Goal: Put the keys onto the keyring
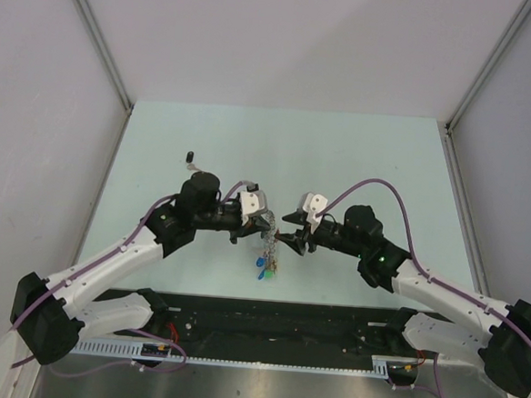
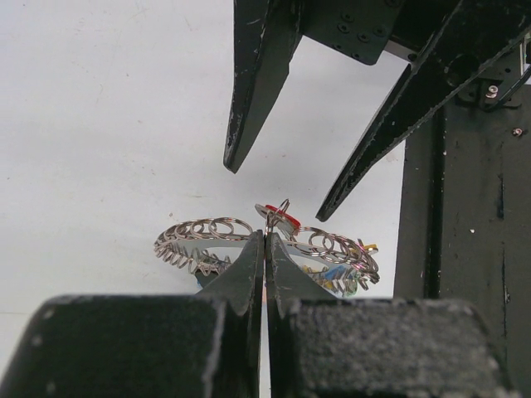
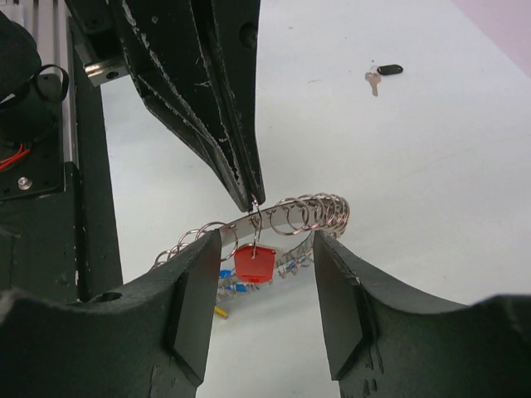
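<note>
The keyring (image 3: 311, 214), a silver band strung with many small rings, hangs above the table with coloured keys (image 1: 261, 267) dangling under it. My left gripper (image 2: 265, 242) is shut on its band; from the right wrist it shows as dark fingers (image 3: 236, 157) coming down onto the band. A red-headed key (image 3: 253, 264) hangs by a small ring right at that pinch point. My right gripper (image 3: 265, 242) is open, one finger on each side of the red key and touching neither it nor the band. From above, the two grippers meet tip to tip at the keyring (image 1: 270, 231).
A lone black-headed key (image 1: 191, 157) lies on the pale table at the back left, also in the right wrist view as the black-headed key (image 3: 383, 72). The black mounting rail (image 1: 265, 331) runs along the near edge. Grey walls enclose the table.
</note>
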Motion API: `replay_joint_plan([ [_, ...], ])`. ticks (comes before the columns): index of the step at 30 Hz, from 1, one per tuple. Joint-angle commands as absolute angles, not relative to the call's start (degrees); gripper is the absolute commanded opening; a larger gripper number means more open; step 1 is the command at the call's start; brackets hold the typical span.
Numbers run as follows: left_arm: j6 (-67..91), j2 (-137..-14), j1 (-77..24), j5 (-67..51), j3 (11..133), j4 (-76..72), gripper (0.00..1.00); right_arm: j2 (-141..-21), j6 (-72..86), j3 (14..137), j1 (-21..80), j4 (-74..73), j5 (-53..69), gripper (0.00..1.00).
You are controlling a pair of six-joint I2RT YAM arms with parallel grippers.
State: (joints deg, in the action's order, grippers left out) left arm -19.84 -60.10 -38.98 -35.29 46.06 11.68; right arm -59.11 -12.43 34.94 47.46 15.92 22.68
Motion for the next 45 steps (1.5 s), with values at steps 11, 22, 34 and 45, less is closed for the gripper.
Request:
replay_joint_plan([
  [11,-18.02,-57.83,-38.67,-35.77,46.06,6.68,0.0,-62.14,-11.51,34.89,45.62,21.62,25.83,0.41],
  [22,-16.35,-57.3,-38.67,-34.63,45.44,4.92,0.0,-63.19,-11.25,34.89,45.44,21.97,27.86,0.29],
  [34,-10.65,-56.6,-38.67,-29.18,43.69,0.27,0.0,-63.1,-11.78,34.81,46.41,21.71,25.93,0.0],
  [45,-7.65,-55.99,-38.67,-27.42,42.19,-4.31,0.0,-62.58,-11.95,34.89,47.64,21.53,23.56,0.0],
])
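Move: The red key hangs by its small wire ring at the closed left fingertips. It lies about 1 cm forward, 1 cm left and 2 cm below the half-open right hand, and from the left hand about 2 cm right, 1 cm back and 1 cm down. The big keyring hangs under both, its middle about level in reach with the right hand, 1 cm to its left and 5 cm down. The blue key dangles some 3 cm back, 2 cm left and 9 cm below the right hand. The right hand starts half open around the red key's small ring, edges forward and sinks about 1 cm, then eases about 1 cm to the left and shuts fully, pinching the wire ring just short of the left fingertips. The left hand keeps its grip on the wire, lifts slightly at first, then carries it about 1.5 cm forward while turning some 10 degrees counter-clockwise, going on after the right fingers have closed. ##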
